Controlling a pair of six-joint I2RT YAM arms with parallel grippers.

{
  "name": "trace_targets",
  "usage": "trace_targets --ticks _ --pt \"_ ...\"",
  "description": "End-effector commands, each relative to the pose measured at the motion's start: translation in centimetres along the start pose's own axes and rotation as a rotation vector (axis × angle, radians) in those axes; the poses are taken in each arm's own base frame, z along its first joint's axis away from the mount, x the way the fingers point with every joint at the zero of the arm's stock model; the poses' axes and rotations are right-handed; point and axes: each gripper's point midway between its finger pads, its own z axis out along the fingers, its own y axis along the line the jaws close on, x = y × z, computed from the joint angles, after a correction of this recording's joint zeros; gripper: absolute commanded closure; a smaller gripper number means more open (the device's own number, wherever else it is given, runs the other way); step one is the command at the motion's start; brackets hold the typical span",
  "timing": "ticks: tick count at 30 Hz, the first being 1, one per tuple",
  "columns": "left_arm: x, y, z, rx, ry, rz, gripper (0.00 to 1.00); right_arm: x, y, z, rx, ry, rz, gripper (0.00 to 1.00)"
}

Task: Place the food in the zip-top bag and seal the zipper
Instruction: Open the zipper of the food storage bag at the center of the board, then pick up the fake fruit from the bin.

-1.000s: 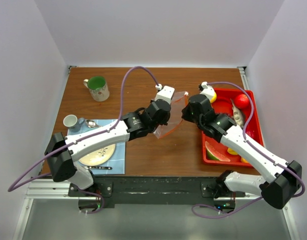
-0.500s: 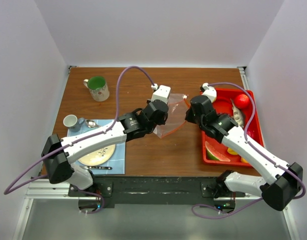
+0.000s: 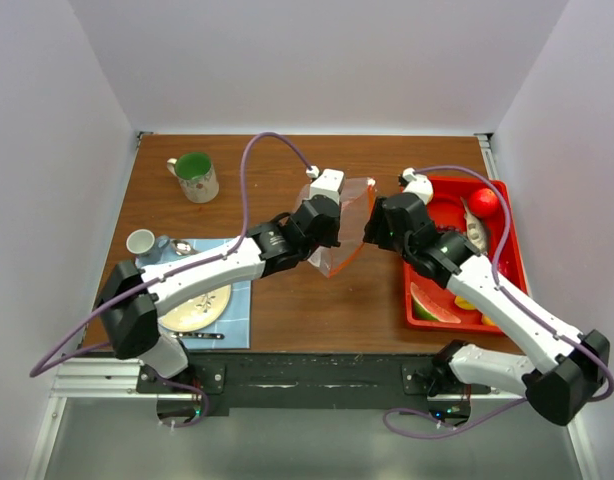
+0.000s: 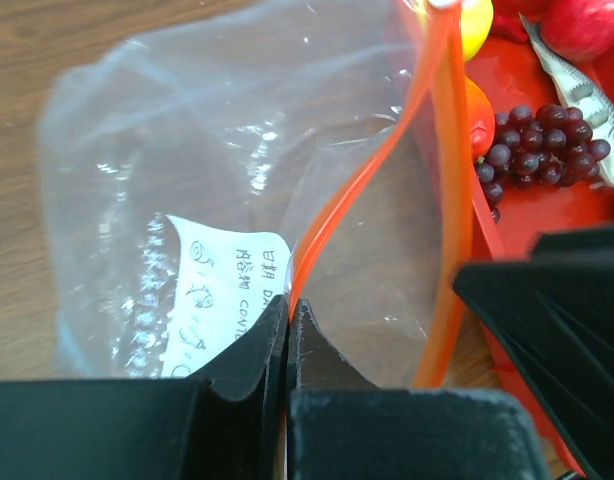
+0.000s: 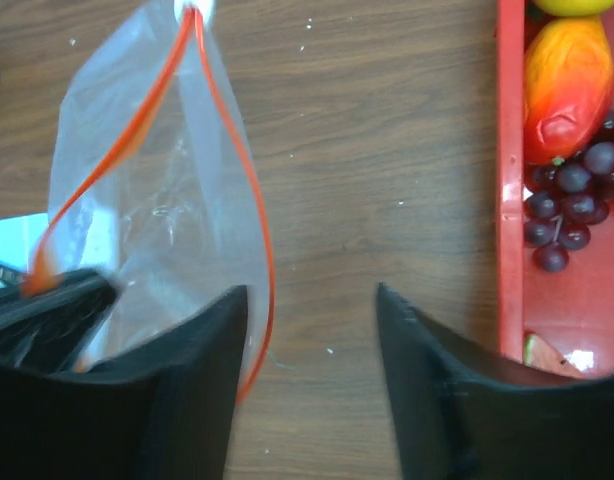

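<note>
The clear zip-top bag [image 3: 344, 222] hangs between my two grippers at mid-table with its mouth open. My left gripper [image 4: 288, 300] is shut on the near side of the orange-red zipper [image 4: 442, 200], also seen from above [image 3: 325, 240]. My right gripper [image 5: 311, 290] is open and empty, its left finger against the far zipper side [image 5: 255, 200]; from above it sits just right of the bag [image 3: 369, 230]. The food lies in the red tray [image 3: 515, 275]: apple [image 3: 484, 202], fish [image 3: 477, 232], lemon [image 3: 424, 192], watermelon wedge [image 3: 432, 303], grapes [image 5: 577, 200], orange fruit [image 5: 567, 75].
A green mug [image 3: 197, 177] stands at the back left. A small cup [image 3: 142, 243], a spoon and a cream plate [image 3: 197, 310] sit on a blue mat at the front left. White walls enclose the table on three sides.
The left gripper has swung the bag down and back up again, ending slightly further right. The bag's mouth now faces the right gripper, which has edged left toward it.
</note>
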Motion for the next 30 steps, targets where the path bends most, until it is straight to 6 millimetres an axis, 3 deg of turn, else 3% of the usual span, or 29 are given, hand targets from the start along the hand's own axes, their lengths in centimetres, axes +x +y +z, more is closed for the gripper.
trace_targets --ticks 1,6,10,12,21,22,30 --pt "-0.3 -1.6 2.2 0.080 -0.014 -0.094 1.00 -3.1 -0.2 -3.3 -0.031 -0.077 0.028 0.34" --pt "-0.8 -2.5 3.4 0.111 -0.018 -0.129 1.00 -4.5 -2.3 -4.6 0.059 -0.126 0.029 0.21" --pt "-0.9 -3.1 4.3 0.124 -0.016 -0.163 1.00 -5.9 -4.2 -3.1 0.124 -0.117 0.034 0.18" --pt "-1.3 -3.3 4.6 0.127 -0.019 -0.170 1.00 -6.7 -4.2 -2.1 0.102 -0.121 0.052 0.16" --pt "-0.8 -4.1 6.2 0.123 0.021 -0.199 1.00 -10.7 -9.8 7.1 0.107 -0.108 0.230 0.09" --pt "-0.5 -4.1 6.4 0.117 0.031 -0.200 1.00 -11.2 -9.5 7.9 0.074 -0.116 0.247 0.09" --pt "-0.2 -4.5 6.8 0.125 0.057 -0.202 1.00 -11.7 -13.5 14.5 0.049 -0.114 0.350 0.03"
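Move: The right hand, beside the bag lip it has just let go, has the lemon in the tray about 20 cm ahead, 14 cm to its right and some 17 cm below. From this hand the mango is about 12 cm ahead and 12 cm right, the grapes 6 cm ahead and 17 cm right, both similarly low, and the bag's mouth is level, 6 cm left. The left hand pinches the other lip, with the middle of the tray's left rim some 18 cm right, 3 cm ahead and 17 cm below. The right hand leaves the bag's lip, drawing back slightly and lifting nearly 5 cm as its fingers spread from about half to almost fully open, then swings right and forward over the tray while sinking, ending some 15 cm right, 14 cm forward and 5 cm lower, turned about 20 degrees clockwise and coming down towards the lemon with nothing touched. Meanwhile the left hand keeps its pinch on the orange zipper lip and carries the bag some 6 cm right, 3 cm forward and 4 cm down towards the tray's left rim, its fingers tipping a little further down. ##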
